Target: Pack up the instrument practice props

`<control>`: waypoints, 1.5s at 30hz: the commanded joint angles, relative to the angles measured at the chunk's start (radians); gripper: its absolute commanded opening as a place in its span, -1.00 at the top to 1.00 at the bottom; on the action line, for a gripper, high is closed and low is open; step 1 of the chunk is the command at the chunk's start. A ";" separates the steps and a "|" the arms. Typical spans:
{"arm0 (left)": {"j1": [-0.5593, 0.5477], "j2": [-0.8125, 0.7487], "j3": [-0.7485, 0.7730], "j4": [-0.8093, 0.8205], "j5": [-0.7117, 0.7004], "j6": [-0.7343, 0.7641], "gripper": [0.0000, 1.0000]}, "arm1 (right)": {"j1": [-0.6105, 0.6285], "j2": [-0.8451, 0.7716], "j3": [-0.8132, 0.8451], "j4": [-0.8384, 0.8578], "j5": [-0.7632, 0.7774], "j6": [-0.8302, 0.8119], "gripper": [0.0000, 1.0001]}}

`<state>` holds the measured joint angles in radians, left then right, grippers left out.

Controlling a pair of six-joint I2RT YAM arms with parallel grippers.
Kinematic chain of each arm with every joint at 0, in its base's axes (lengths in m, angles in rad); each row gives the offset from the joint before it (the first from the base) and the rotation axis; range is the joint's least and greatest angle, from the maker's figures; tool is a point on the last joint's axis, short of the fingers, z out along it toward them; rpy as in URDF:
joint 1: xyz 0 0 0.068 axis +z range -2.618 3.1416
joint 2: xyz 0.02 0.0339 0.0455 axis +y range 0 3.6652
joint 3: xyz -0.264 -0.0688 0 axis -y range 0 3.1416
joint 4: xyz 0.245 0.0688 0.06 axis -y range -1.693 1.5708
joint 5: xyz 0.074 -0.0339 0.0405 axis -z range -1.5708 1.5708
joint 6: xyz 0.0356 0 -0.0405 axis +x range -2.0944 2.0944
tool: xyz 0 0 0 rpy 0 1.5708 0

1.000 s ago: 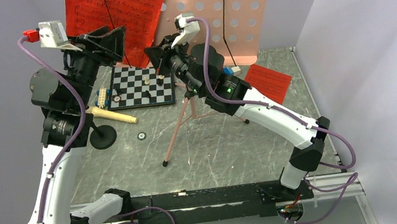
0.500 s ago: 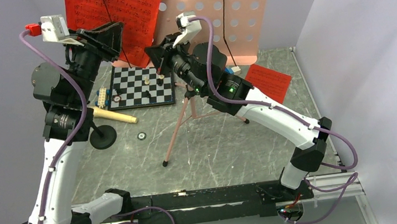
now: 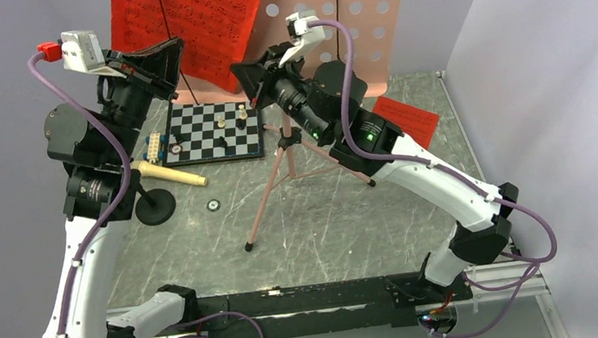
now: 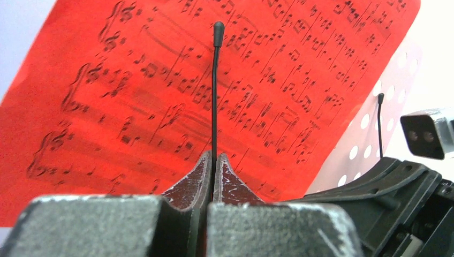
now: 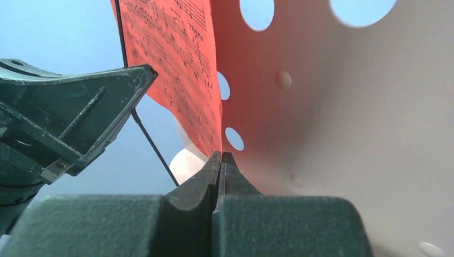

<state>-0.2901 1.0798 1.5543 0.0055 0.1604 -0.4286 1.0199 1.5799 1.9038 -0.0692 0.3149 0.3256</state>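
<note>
The pink perforated music stand (image 3: pixel 355 20) rises at the back on its tripod legs (image 3: pixel 266 191). A red sheet-music page (image 3: pixel 196 20) leans on it behind a thin black wire holder (image 4: pixel 214 91). My left gripper (image 3: pixel 174 49) (image 4: pixel 214 156) is shut on that wire. At the page's lower right corner (image 5: pixel 206 107), my right gripper (image 3: pixel 246 74) (image 5: pixel 221 155) is shut on the page. The cream microphone (image 3: pixel 170 175) lies on the table beside its black round base (image 3: pixel 155 207). Another red page (image 3: pixel 406 121) lies flat at the right.
A chessboard with pieces (image 3: pixel 216 131) sits under the two grippers, with small coloured bricks (image 3: pixel 156 145) at its left edge. A small round piece (image 3: pixel 213 204) lies near the microphone base. A second black wire (image 3: pixel 338 30) hangs on the stand's right half. Walls close in on three sides.
My left gripper has closed on the wire holder. My right gripper has moved right and up, and the red page has slid right across the stand with it.
</note>
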 commanded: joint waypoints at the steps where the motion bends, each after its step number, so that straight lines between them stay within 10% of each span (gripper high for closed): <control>1: 0.005 -0.049 0.003 0.070 0.009 0.031 1.00 | -0.005 -0.077 -0.013 0.014 0.027 -0.046 1.00; 11: 0.005 -0.049 -0.003 0.067 0.004 0.037 1.00 | -0.006 -0.291 -0.075 -0.122 -0.040 -0.168 1.00; 18: 0.006 -0.043 -0.012 0.064 -0.032 0.036 0.97 | -0.004 -0.426 -0.031 -0.388 -0.398 -0.287 1.00; 26: 0.005 -0.077 -0.059 0.079 -0.030 0.025 -0.24 | -0.001 -0.641 -0.316 -0.467 -0.668 -0.465 1.00; 36: 0.004 -0.303 -0.248 0.058 -0.082 0.003 -0.60 | -0.001 -0.789 -0.585 -0.658 -0.530 -0.530 1.00; 45: 0.004 -0.544 -0.458 -0.003 -0.151 -0.065 -0.63 | -0.001 -0.844 -0.821 -0.754 -0.048 -0.369 1.00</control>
<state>-0.2882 0.5915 1.1545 0.0250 0.0505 -0.4442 1.0164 0.7628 1.1389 -0.7734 -0.0120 -0.1471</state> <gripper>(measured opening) 0.815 0.008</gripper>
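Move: The right fingers already pinch the hanging sheet's lower corner; the loose red sheet on the table lies roughly 37 cm to the right, 19 ahead and 52 below, the blue block 24 right and 30 ahead at table height. The stand's tray is centred about 9 cm right, 10 ahead, 5 up. The left fingers pinch the page clip, with the hanging sheet's middle some 6 cm ahead, 2 right and 8 above. Right arm pulls the pinched sheet back-right, then down some 30 cm; left lets go of clip and retreats. ##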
